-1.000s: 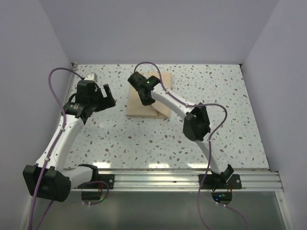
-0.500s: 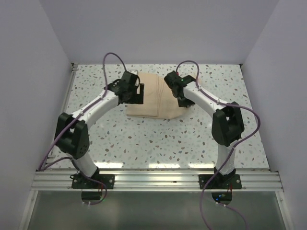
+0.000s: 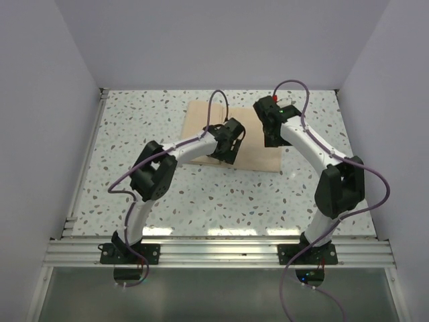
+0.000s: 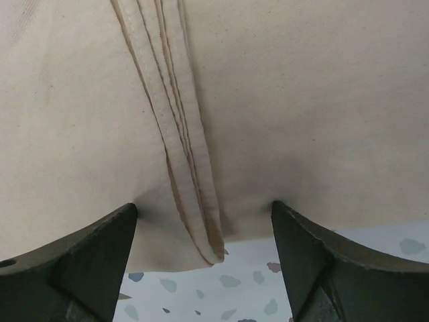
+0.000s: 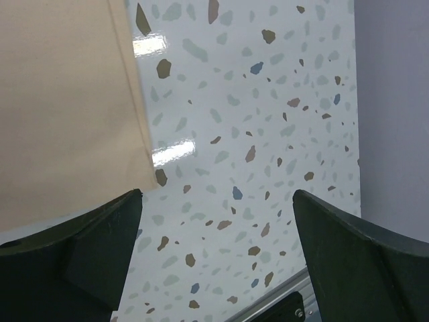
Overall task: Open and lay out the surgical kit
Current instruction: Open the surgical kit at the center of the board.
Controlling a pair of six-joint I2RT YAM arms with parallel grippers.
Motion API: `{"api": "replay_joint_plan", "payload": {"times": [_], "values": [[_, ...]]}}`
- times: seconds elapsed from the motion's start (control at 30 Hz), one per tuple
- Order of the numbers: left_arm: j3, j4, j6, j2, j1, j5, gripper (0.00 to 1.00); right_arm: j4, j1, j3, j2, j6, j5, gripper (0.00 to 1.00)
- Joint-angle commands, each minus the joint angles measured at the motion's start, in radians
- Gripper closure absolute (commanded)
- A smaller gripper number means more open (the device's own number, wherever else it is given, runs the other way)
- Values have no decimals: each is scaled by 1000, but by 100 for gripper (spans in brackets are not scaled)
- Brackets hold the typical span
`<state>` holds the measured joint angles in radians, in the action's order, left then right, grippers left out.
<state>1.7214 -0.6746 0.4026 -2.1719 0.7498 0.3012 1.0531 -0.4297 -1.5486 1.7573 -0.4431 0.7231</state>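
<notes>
The surgical kit shows as a tan cloth wrap (image 3: 201, 121) lying flat at the back middle of the table; whatever it holds is hidden. My left gripper (image 3: 224, 153) hangs over the cloth's near edge. In the left wrist view, the left gripper (image 4: 201, 209) is open, and a folded hem (image 4: 194, 168) runs between its fingers without either one pinching it. My right gripper (image 3: 273, 139) is at the cloth's right edge. Seen from the right wrist, the right gripper (image 5: 218, 194) is open over bare table, with the cloth (image 5: 67, 100) to its left.
The speckled tabletop (image 3: 201, 194) surrounds the cloth. Grey walls close in the back and both sides. A metal rail (image 3: 221, 251) runs along the near edge with both arm bases on it. Purple cables loop above both arms.
The cloth has been spread wider to the right. My right gripper has moved right with it and then opened. My left arm has swung in from the far left to the cloth's near edge.
</notes>
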Motion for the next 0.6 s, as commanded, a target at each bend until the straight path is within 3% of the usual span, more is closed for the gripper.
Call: {"api": "replay_joint_plan", "payload": {"times": [0.0, 0.07, 0.2, 0.3, 0.33, 0.43, 0.57], "values": [[41, -69, 16, -28, -6, 104, 17, -18, 20, 19, -51, 3, 33, 2], [49, -74, 18, -35, -6, 122, 31, -21, 32, 28, -56, 7, 33, 2], [73, -108, 22, -26, -10, 160, 44, -31, 48, 30, -59, 26, 33, 2], [81, -115, 16, 1, -20, 176, 67, -31, 54, 18, -41, 32, 30, 2], [81, -118, 18, 9, -30, 177, 82, -31, 54, 6, -27, 30, 30, 2], [98, -140, 22, 41, -59, 170, 100, -30, 55, -31, -2, 27, 18, 2], [110, -157, 33, 116, -124, 153, 100, -45, 65, -99, 47, 50, -75, 2]]}}
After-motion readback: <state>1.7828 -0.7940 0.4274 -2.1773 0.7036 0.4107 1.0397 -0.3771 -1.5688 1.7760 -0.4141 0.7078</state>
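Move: Between the left hand's open fingers lies the near end of the kit's left flap edge, some 1 cm back and 2 cm below the hand point. The cloth of the left flap spreads with its middle about 8 cm ahead and 7 cm left, the opened right panel's middle about 8 cm ahead and 9 cm right. From the right hand that edge end is roughly 19 cm left, 1 cm back and 13 cm below. Closing from wide open to shut, the left fingers dip slightly and pinch the near end of the flap edge, already easing left as they close. The hand then draws it left and a little forward and up, about 4 cm left in all, turning less than 10 degrees. The open right hand drifts 2 cm left above the right panel, then eases about 1 cm forward. ##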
